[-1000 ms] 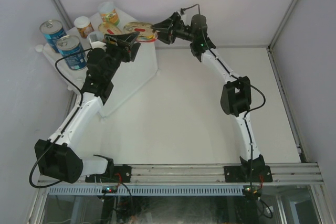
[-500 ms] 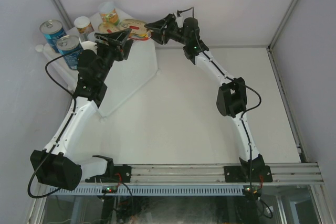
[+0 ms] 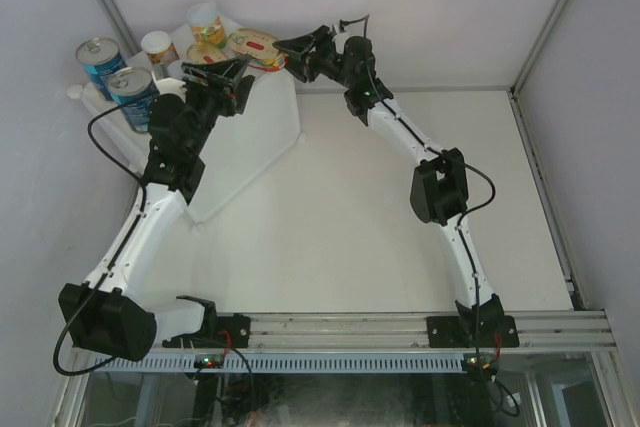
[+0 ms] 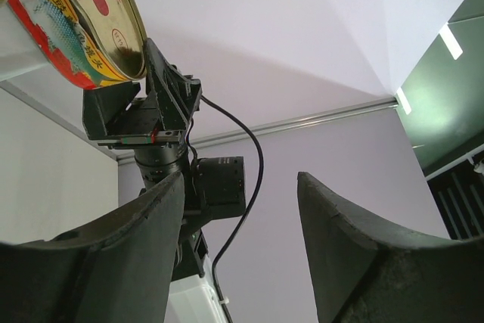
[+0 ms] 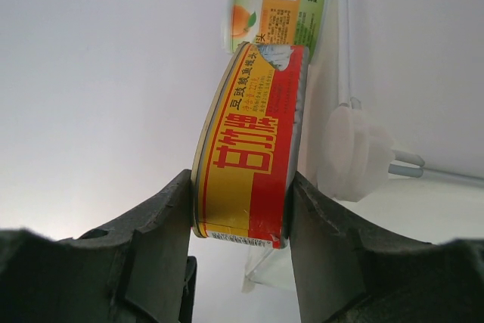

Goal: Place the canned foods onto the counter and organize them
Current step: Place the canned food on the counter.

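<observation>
The counter [image 3: 262, 137] is the white box at the back left. On its top stand two tall blue cans [image 3: 133, 95], two small round cans [image 3: 160, 47] and a flat oval tin [image 3: 207, 53]. My right gripper [image 3: 284, 48] is shut on a second red-and-yellow oval tin [image 3: 252, 44], which is over the counter's back corner. The right wrist view shows that tin [image 5: 253, 145] clamped on edge between both fingers, with an orange-labelled small can [image 5: 276, 17] behind it. My left gripper [image 3: 222, 69] hovers open over the counter top, its jaws [image 4: 242, 209] empty and the held tin [image 4: 72, 24] beyond them.
White tabletop [image 3: 380, 207] spreads to the right of the counter. In the right wrist view, a round corner knob [image 5: 355, 153] of the counter sits just right of the held tin. Grey walls with metal posts [image 3: 545, 17] enclose the back and sides. An aluminium rail [image 3: 400, 327] runs along the near edge.
My right gripper has carried the oval tin leftward, further over the counter's back corner. My left arm shifted back and left early on, then stayed still.
</observation>
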`<state>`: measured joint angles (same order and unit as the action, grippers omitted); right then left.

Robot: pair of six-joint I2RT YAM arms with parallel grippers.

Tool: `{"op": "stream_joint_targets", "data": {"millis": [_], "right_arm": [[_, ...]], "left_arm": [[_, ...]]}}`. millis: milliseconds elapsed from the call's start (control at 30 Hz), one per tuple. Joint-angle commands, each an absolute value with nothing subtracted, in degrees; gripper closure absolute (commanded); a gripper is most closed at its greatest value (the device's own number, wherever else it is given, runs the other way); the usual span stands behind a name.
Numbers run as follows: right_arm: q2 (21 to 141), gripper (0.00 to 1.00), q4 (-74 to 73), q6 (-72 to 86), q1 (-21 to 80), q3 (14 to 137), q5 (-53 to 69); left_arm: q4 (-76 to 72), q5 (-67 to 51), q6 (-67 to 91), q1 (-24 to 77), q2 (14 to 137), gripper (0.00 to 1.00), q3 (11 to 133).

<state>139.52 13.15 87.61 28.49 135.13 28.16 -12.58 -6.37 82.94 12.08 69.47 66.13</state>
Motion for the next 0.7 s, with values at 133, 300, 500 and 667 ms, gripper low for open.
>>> {"op": "stream_joint_targets", "data": {"millis": [133, 300, 500, 667], "right_arm": [[135.9, 0.89, 14.3, 84.7, 30.3, 136.3, 23.8], [134.2, 0.57, 12.7, 82.7, 30.6, 134.4, 24.5], [132.3, 0.36, 11.3, 81.0, 30.6, 132.4, 24.8], [130.3, 0.30, 8.4, 78.9, 30.4, 131.6, 24.4]], "left_arm": [[-15.4, -6.6, 82.7, 11.3, 69.3, 0.35, 69.4], [-16.1, -6.5, 83.1, 11.1, 69.5, 0.35, 69.2], [-16.7, -6.7, 83.4, 11.1, 69.9, 0.35, 69.6], [-16.7, -7.0, 83.5, 11.1, 70.4, 0.35, 70.0]]}}
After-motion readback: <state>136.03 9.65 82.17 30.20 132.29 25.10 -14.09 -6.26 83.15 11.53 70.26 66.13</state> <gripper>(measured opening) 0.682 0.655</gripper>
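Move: The right hand still grips the right-hand end of the oval fish can. Its spot on the counter (the white box's top) lies about 6 cm to the left and 2 cm ahead, some 3 cm below. The first fish can lies roughly 14 cm left and 1 cm ahead, and the orange fruit cup 14 cm left and 6 cm ahead. From the left hand, the spot is about 8 cm ahead, 4 cm left and 10 cm below. Leftward by only about 1 cm, the right hand carries the gripped fish can a little farther in over the counter, towards the first fish can. Then its fingers open by roughly a fifth of their range and let go of the can's end, while the hand eases back towards the base by a bare centimetre and starts to the right. ##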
